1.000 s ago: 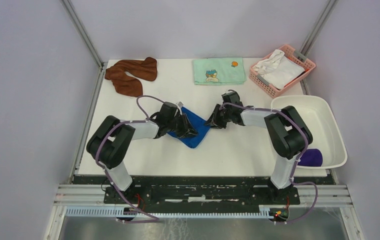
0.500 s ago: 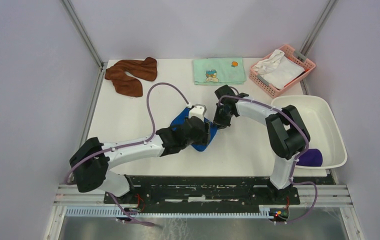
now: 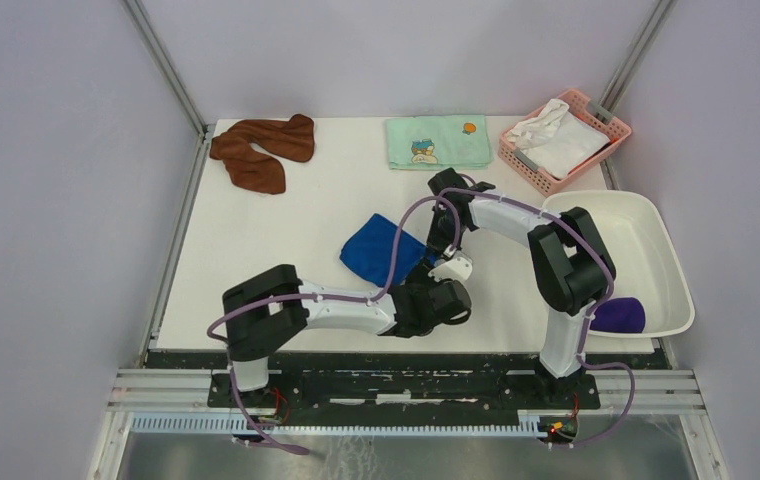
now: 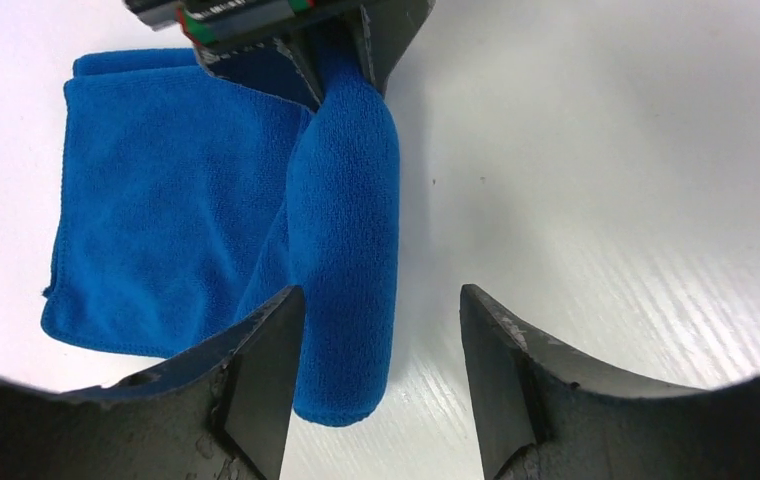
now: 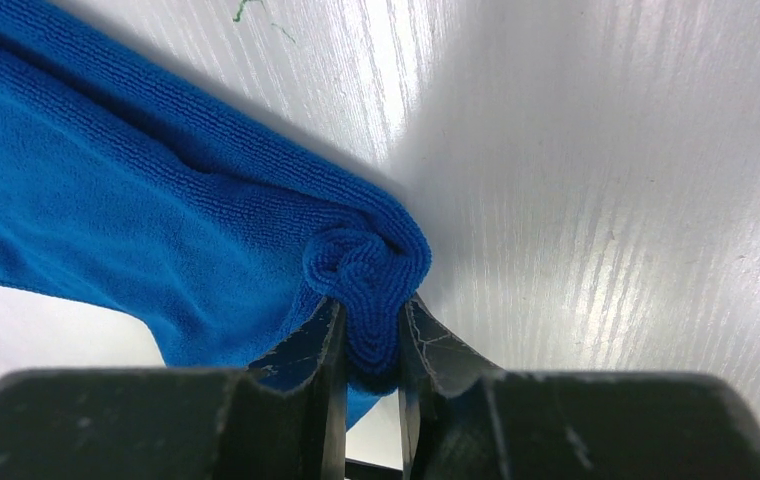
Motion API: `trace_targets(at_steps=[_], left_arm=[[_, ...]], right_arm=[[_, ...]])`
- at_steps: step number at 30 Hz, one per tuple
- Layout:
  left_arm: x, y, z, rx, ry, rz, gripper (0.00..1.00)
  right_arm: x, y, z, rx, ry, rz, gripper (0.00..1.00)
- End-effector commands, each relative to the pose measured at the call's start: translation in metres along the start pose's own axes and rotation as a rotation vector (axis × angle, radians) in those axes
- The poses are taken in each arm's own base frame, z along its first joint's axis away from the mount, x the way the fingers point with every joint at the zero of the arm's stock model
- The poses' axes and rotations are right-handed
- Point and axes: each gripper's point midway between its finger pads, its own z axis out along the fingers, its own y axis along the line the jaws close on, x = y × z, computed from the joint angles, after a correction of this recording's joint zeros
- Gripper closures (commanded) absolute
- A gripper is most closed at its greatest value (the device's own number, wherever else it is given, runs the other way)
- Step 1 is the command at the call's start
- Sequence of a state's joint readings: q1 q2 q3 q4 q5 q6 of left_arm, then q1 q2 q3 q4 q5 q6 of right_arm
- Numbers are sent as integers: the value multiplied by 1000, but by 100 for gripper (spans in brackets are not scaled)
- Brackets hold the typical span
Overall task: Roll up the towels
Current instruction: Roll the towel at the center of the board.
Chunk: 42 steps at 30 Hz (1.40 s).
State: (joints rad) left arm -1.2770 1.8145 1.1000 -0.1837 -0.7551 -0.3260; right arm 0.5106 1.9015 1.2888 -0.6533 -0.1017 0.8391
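The royal blue towel (image 3: pixel 376 250) lies mid-table with its right edge rolled into a tube (image 4: pixel 351 220). My right gripper (image 5: pixel 371 305) is shut on the far end of that roll (image 5: pixel 368 265); from above it (image 3: pixel 443 240) sits at the towel's right corner. My left gripper (image 4: pixel 381 292) is open at the near end of the roll, which lies between the fingers close to the left fingertip (image 4: pixel 276 340) but is not pinched. From above this gripper (image 3: pixel 428 285) sits just below the towel. The rust-brown towel (image 3: pixel 261 150) lies crumpled at the back left. The dark purple towel (image 3: pixel 619 315) rests in the white tub (image 3: pixel 656 230).
A pale green cartoon-print towel (image 3: pixel 439 141) lies flat at the back centre. A pink basket (image 3: pixel 596 110) holding a white cloth (image 3: pixel 556 140) stands at the back right, beside the tub. A purple cable (image 3: pixel 396 250) loops over the blue towel.
My left gripper let go of the blue towel and opened; its arm swung right to the roll's near end. The right gripper shifted slightly and kept its hold.
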Motion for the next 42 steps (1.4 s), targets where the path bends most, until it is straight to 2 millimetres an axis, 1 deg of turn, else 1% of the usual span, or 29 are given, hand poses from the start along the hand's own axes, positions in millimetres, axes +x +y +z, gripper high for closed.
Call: trace_targets(at_steps=[1, 3, 7, 11, 14, 17, 20, 21, 23, 26, 28, 30, 33, 35, 36, 37, 40, 42], left_arm=[[-16, 8, 9, -96, -44, 77, 36], [-10, 4, 14, -101, -24, 100, 39], [9, 2, 23, -114, 22, 123, 44], [22, 8, 30, -147, 64, 127, 52], [27, 17, 34, -137, 92, 82, 65], [26, 21, 35, -75, 107, 22, 80], [18, 20, 31, 41, 112, -70, 93], [17, 21, 32, 94, 125, -126, 96], [17, 19, 29, 237, 152, -261, 97], [12, 30, 25, 387, 168, -467, 97], [11, 36, 23, 456, 188, -556, 97], [11, 40, 22, 524, 213, -624, 97], [10, 45, 24, 606, 244, -729, 97], [11, 49, 27, 651, 272, -812, 97], [14, 49, 29, 674, 296, -850, 97], [14, 52, 31, 700, 310, -898, 97], [17, 57, 36, 742, 344, -990, 97], [22, 59, 39, 757, 366, -1044, 97]], right_arm=[[1, -1, -1, 26, 14, -2, 79], [2, -1, -1, 24, 16, -1, 79], [2, 3, 0, -3, 15, 4, 79], [3, 9, -1, -33, 21, -1, 78], [1, 18, -3, -86, 13, -11, 76], [-4, 27, -11, -140, -17, -32, 73], [-10, 35, -20, -206, -56, -56, 65], [-12, 38, -23, -244, -68, -58, 62], [-16, 41, -30, -306, -97, -43, 56], [-24, 42, -41, -398, -139, -13, 49], [-29, 42, -48, -455, -168, 3, 44], [-30, 41, -54, -497, -179, 9, 39], [-31, 47, -62, -560, -208, -7, 35], [-28, 47, -60, -585, -213, 1, 33], [-26, 46, -57, -591, -208, 9, 32], [-24, 46, -53, -601, -202, 20, 32], [-16, 44, -36, -628, -172, 55, 32], [-14, 46, -28, -653, -154, 74, 32]])
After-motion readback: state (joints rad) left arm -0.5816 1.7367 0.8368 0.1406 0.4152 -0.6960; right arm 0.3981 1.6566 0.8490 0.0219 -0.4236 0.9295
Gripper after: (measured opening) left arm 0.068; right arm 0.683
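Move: The towel roll's near end lies just ahead of the left hand's open fingers, about 2 cm forward, 2 cm left and 3 cm below. The right hand already pinches its far end, some 8 cm ahead and 1 cm right of the left hand; from the right hand, the near end is roughly 6 cm back and 3 cm left, about level. The flat part of the towel is centred 6 cm ahead and 8 cm left of the left hand, the green towel some 29 cm ahead and 3 cm right. The left fingers sink about 3.5 cm around the near end of the blue roll, edging forward and left, and close to pinch it; only then does the right hand open, let go of the far end and rise some 4 cm. Keeping its pinch, the left hand goes on forward and left while its wrist swings about 65 degrees, from pointing ahead and down to pointing right and down. ##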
